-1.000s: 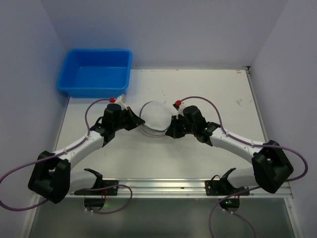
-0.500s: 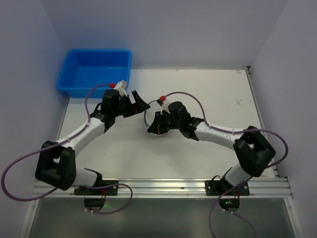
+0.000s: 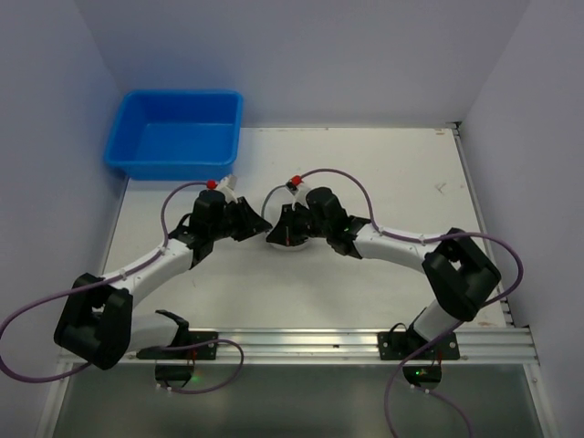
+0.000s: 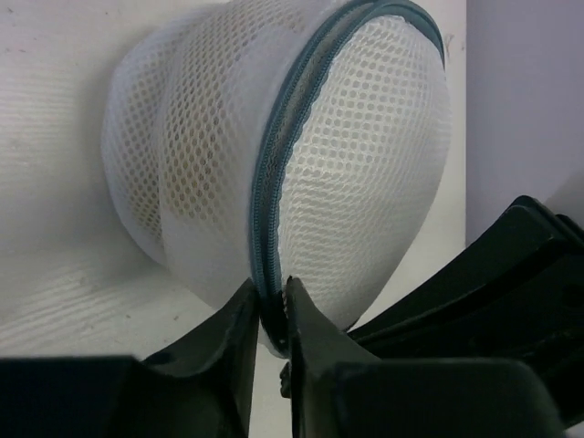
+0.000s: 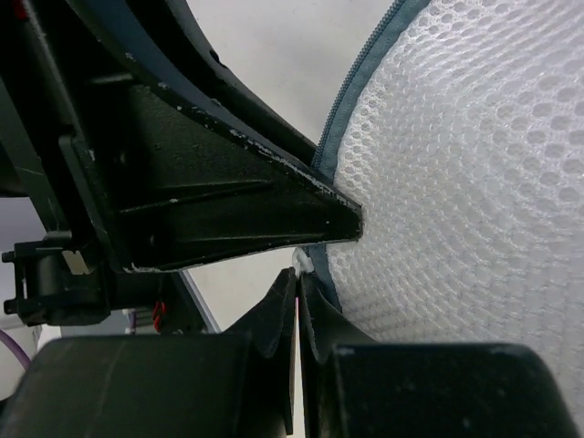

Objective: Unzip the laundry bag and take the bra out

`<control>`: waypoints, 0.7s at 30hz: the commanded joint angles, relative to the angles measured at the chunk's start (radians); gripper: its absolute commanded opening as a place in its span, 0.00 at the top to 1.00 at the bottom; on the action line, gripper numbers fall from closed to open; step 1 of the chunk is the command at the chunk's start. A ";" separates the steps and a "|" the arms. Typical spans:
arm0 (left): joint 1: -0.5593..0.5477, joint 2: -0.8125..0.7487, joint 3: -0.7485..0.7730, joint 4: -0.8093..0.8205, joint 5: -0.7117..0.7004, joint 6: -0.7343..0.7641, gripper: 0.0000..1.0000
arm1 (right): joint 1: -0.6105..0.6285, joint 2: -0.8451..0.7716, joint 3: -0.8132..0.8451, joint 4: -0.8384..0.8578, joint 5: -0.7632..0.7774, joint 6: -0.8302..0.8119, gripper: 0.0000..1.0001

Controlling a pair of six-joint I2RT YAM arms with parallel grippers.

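Note:
The laundry bag (image 4: 365,155) is a white mesh drum standing on edge, its blue-grey zipper line (image 4: 274,182) curving round the rim. My left gripper (image 4: 271,299) is shut on that zipper rim at the bag's lower edge. My right gripper (image 5: 298,274) is shut on the small white zipper pull (image 5: 304,262) beside the mesh (image 5: 474,182). In the top view the two grippers (image 3: 251,222) (image 3: 285,234) meet over the bag (image 3: 274,243), which is mostly covered. The bra is hidden inside; only a faint tan shade shows through the mesh.
A blue plastic tub (image 3: 178,132) stands at the table's back left corner. My left gripper's finger (image 5: 228,201) fills the upper left of the right wrist view, close to the right fingers. Walls close in the table on the left, back and right.
The bag lay flat between both grippers; now it stands on edge under the right gripper. My left gripper opened, swung back, then returned and closed on the rim. The right arm shifted left.

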 commanded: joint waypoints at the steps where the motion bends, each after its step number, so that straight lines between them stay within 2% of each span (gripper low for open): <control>1: -0.005 0.010 -0.002 0.066 0.005 -0.016 0.82 | 0.007 -0.056 0.007 0.024 0.017 -0.026 1.00; 2: -0.005 0.004 -0.001 0.061 -0.004 -0.013 0.98 | 0.006 -0.069 0.002 -0.019 0.017 -0.041 1.00; 3: -0.003 -0.001 0.002 0.055 -0.010 -0.008 1.00 | 0.007 -0.082 -0.004 -0.053 0.015 -0.058 1.00; 4: -0.003 -0.010 0.011 0.034 -0.018 0.002 1.00 | 0.004 -0.110 -0.009 -0.121 0.029 -0.129 1.00; 9: 0.029 -0.033 0.028 -0.022 0.051 0.032 1.00 | -0.028 -0.213 -0.070 -0.341 0.078 -0.267 1.00; 13: 0.057 -0.082 0.005 -0.062 0.089 0.062 1.00 | -0.143 -0.285 -0.150 -0.389 0.040 -0.305 1.00; 17: 0.067 -0.145 -0.024 -0.140 0.121 0.104 1.00 | -0.267 -0.314 -0.159 -0.435 0.058 -0.314 1.00; 21: 0.066 -0.179 -0.079 -0.141 0.141 0.105 1.00 | -0.283 -0.282 -0.119 -0.443 0.044 -0.320 1.00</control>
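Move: The edge of the laundry bag's zip already lies between the left gripper's part-open fingers. The white zip pull, shut in the right fingertips, is roughly 1 cm right of the left hand point, 2 cm back and level with it. The bag's middle lies about 5 cm to the right hand's right, 5 cm ahead and some 5 cm below it. Shut the left fingers on the zip edge and hold there while the right gripper, still pinching the zip pull, draws it away to the right along the near side of the bag, about 13 cm, sinking a little late on as its fingers tip some 15 degrees further down. Near the end, ease the left grip back and up by about 2 cm each. ##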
